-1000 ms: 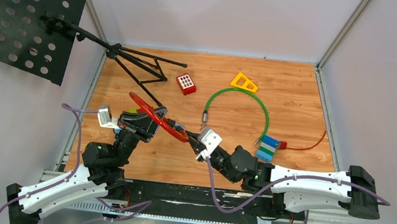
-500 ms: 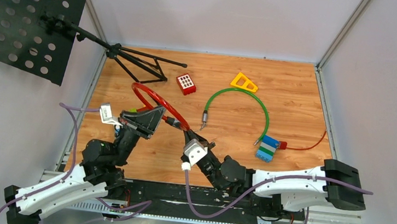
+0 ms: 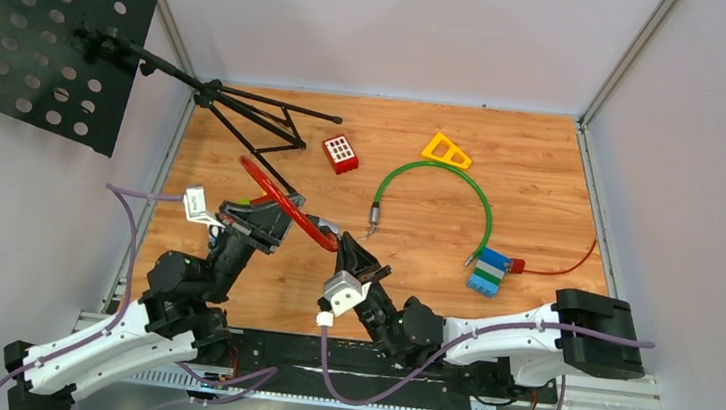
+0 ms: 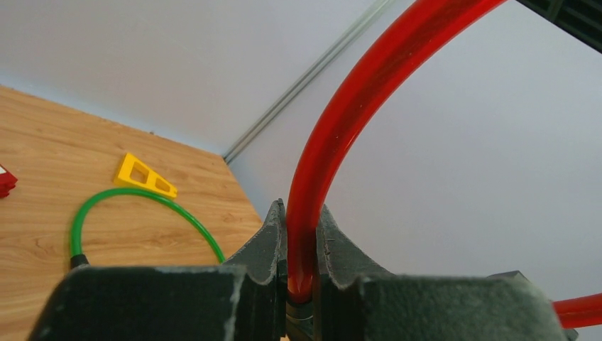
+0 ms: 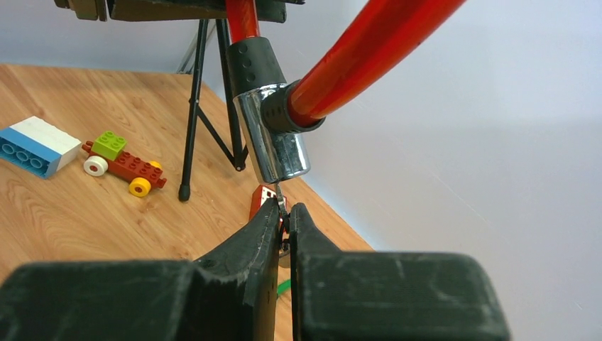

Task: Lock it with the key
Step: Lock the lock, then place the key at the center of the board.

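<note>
A red cable lock is lifted off the table, its loop standing up. My left gripper is shut on the red cable, which sits pinched between the fingers. The cable's two ends meet at a chrome lock cylinder under a black sleeve. Below the cylinder my right gripper is shut on the key, whose thin blade points up into the cylinder's lower end. In the top view the right gripper is just right of the lock body.
A green cable, a yellow triangle, a red block and a blue and white brick lie on the wood. A black music stand and its tripod legs fill the far left. A toy car lies near the tripod.
The right arm has swung left and nearer while its wrist rolled, keeping the key at the cylinder. The red loop has tilted in the left gripper, which has hardly moved.
</note>
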You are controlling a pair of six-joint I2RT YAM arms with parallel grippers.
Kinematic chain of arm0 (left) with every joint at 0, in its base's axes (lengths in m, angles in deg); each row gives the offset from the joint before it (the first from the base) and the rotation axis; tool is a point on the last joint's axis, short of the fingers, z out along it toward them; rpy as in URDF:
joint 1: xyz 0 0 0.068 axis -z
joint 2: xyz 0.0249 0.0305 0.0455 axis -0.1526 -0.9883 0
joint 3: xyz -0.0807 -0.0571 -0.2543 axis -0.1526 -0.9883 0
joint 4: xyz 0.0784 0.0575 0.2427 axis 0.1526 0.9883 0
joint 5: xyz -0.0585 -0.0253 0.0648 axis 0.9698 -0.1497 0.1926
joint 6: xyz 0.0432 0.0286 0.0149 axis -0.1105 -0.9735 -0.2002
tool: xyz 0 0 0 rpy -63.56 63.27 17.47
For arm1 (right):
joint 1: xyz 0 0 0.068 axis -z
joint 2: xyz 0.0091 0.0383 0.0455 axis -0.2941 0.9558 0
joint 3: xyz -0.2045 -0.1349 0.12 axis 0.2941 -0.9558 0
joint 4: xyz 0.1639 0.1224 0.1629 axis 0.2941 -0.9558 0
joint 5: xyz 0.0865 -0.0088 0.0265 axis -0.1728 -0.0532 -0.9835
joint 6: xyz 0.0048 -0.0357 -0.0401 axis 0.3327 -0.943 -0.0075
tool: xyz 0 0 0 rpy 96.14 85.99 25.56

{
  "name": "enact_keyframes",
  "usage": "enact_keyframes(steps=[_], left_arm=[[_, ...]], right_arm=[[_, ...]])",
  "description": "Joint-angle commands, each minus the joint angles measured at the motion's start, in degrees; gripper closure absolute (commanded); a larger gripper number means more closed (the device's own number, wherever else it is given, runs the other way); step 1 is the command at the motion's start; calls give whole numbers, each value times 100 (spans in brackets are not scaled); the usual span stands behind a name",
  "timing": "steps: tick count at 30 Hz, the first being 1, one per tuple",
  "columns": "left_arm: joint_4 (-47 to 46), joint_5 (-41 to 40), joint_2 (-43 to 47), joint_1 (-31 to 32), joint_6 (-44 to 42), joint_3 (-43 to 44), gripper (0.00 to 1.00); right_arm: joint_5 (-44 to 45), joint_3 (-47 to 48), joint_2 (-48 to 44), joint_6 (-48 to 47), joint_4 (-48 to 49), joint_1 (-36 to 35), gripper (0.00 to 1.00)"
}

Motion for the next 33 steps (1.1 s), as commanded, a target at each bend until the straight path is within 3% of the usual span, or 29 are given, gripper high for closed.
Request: enact_keyframes(steps=[1, 5, 10, 21, 25, 33], left_arm=[[161, -147, 92, 22, 52, 439, 100], [215, -207, 141, 24, 56, 490, 100], [165, -188, 150, 30, 52, 527, 100], [119, -247, 77, 24, 96, 482, 100], [648, -472, -8, 28, 95, 534, 100], [2225, -1041, -296, 23, 208, 666, 100]], right_arm=[[338, -116, -229, 35, 237, 48, 100], [112, -418, -676, 855, -818, 48, 100], [-906, -737, -1419, 2507, -2872, 90, 100], [-1067, -1502, -2083, 3940, -3785, 168, 100], [-1279, -1278, -2059, 5120, -4934, 621, 100], [-3239, -796, -1860, 6456, -6711, 2130, 100]])
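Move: The lock of the red cable, with the key still in it and the key's head pinched in the right fingers, sits about 3 cm ahead, 3 cm left and 2 cm above the right hand. On the table some 28 cm below that hand, the green cable's lock lies about 13 cm ahead and 6 cm right, the red brick about 25 cm ahead and 3 cm left. From the left hand, which grips the red cable, the lock is roughly 4 cm right, 1 cm back and 6 cm lower. The key is drawn out of the red cable's lock by the right hand, which keeps its pinch, pulls down and slightly back, then swings away down and right, ending some 18 cm lower with the fingers tipped down about 45 degrees. The left hand keeps its grip on the cable, dips about 1.5 cm early in the pull and springs back, then sinks about 4 cm. ##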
